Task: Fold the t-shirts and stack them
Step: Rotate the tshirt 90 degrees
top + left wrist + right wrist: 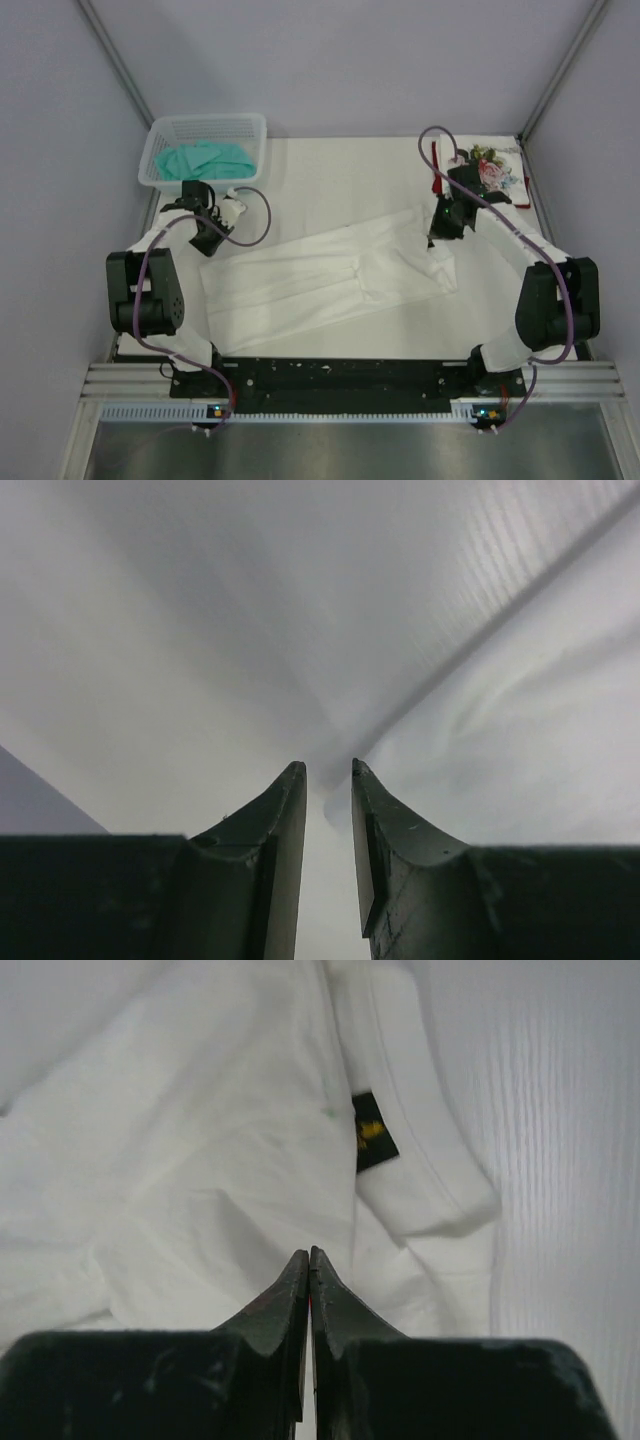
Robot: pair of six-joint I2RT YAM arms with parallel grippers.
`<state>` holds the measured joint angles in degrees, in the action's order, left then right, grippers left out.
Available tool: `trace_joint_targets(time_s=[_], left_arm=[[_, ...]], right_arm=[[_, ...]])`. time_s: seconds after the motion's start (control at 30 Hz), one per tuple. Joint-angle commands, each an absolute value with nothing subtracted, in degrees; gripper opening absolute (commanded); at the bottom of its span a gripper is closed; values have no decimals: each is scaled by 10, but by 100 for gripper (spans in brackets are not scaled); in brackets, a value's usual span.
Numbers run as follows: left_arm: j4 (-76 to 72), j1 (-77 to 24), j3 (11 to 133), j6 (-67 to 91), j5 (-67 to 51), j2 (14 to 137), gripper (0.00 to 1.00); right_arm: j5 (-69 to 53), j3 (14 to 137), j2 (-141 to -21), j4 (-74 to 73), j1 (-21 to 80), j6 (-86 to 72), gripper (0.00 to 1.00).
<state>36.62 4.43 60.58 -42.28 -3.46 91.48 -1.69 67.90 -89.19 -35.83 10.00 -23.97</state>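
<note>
A large white t-shirt (pixel 330 275) lies across the middle of the table as a long, narrow folded band. Its print does not show. My left gripper (pixel 207 240) hangs over the band's left end. In the left wrist view its fingers (pixel 328 768) stand a narrow gap apart, and a corner of white cloth (pixel 520 735) lies just past the tips. My right gripper (pixel 437 232) is at the band's far right end, shut (pixel 309 1252) over the white t-shirt (pixel 200 1160) near its black neck label (pixel 375 1130). No cloth shows between its tips. The rose-print t-shirt (pixel 493 172) rests on a dark red one (pixel 437 183) at the back right.
A pale mesh basket (pixel 205 122) at the back left holds a teal cloth (pixel 205 158). Grey walls close in the table on the left, back and right. The arm bases and a black rail (pixel 340 375) run along the near edge.
</note>
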Motion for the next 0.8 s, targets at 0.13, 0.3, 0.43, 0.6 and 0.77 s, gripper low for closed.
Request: trace_joint_targets(time_s=[0.13, 0.3, 0.43, 0.6, 0.77], left_arm=[[311, 47, 558, -455, 25, 961, 29], [305, 56, 484, -508, 44, 915, 29], [304, 61, 411, -557, 53, 865, 30], [401, 55, 400, -555, -53, 810, 32], [540, 16, 403, -615, -204, 703, 35]], right_arm=[[-113, 474, -912, -312, 108, -293, 0], [-95, 608, -1039, -313, 100, -284, 0], [-79, 842, -1172, -365, 87, -266, 0], [-36, 1249, -1404, -459, 76, -254, 0], [-68, 1441, -1487, -409, 76, -250, 7]])
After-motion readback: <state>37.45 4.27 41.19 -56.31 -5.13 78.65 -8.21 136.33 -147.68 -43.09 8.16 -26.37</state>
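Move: Below and behind the raised right hand is its landing place on the near part of the t-shirt's right end, about 10 cm back, 2 cm right and 11 cm down. The black neck tag is roughly 2 cm ahead and 2 cm right, with the folded stack about 22 cm ahead and 16 cm right. The t-shirt's far left corner sits some 4 cm beneath the left hand and 1 cm back; the basket is about 30 cm ahead of that hand and 1 cm left. Swinging back and down about 10 cm each, the right hand sets its shut fingers on the t-shirt's right end, tucking the tips inward, then sweeps fast forward some 34 cm and slightly left over the table, pushing that end along and untilting. The left hand drops about 4 cm onto the far left corner, fingers staying part open, and drags it back roughly 9 cm, drifting left before returning right. ##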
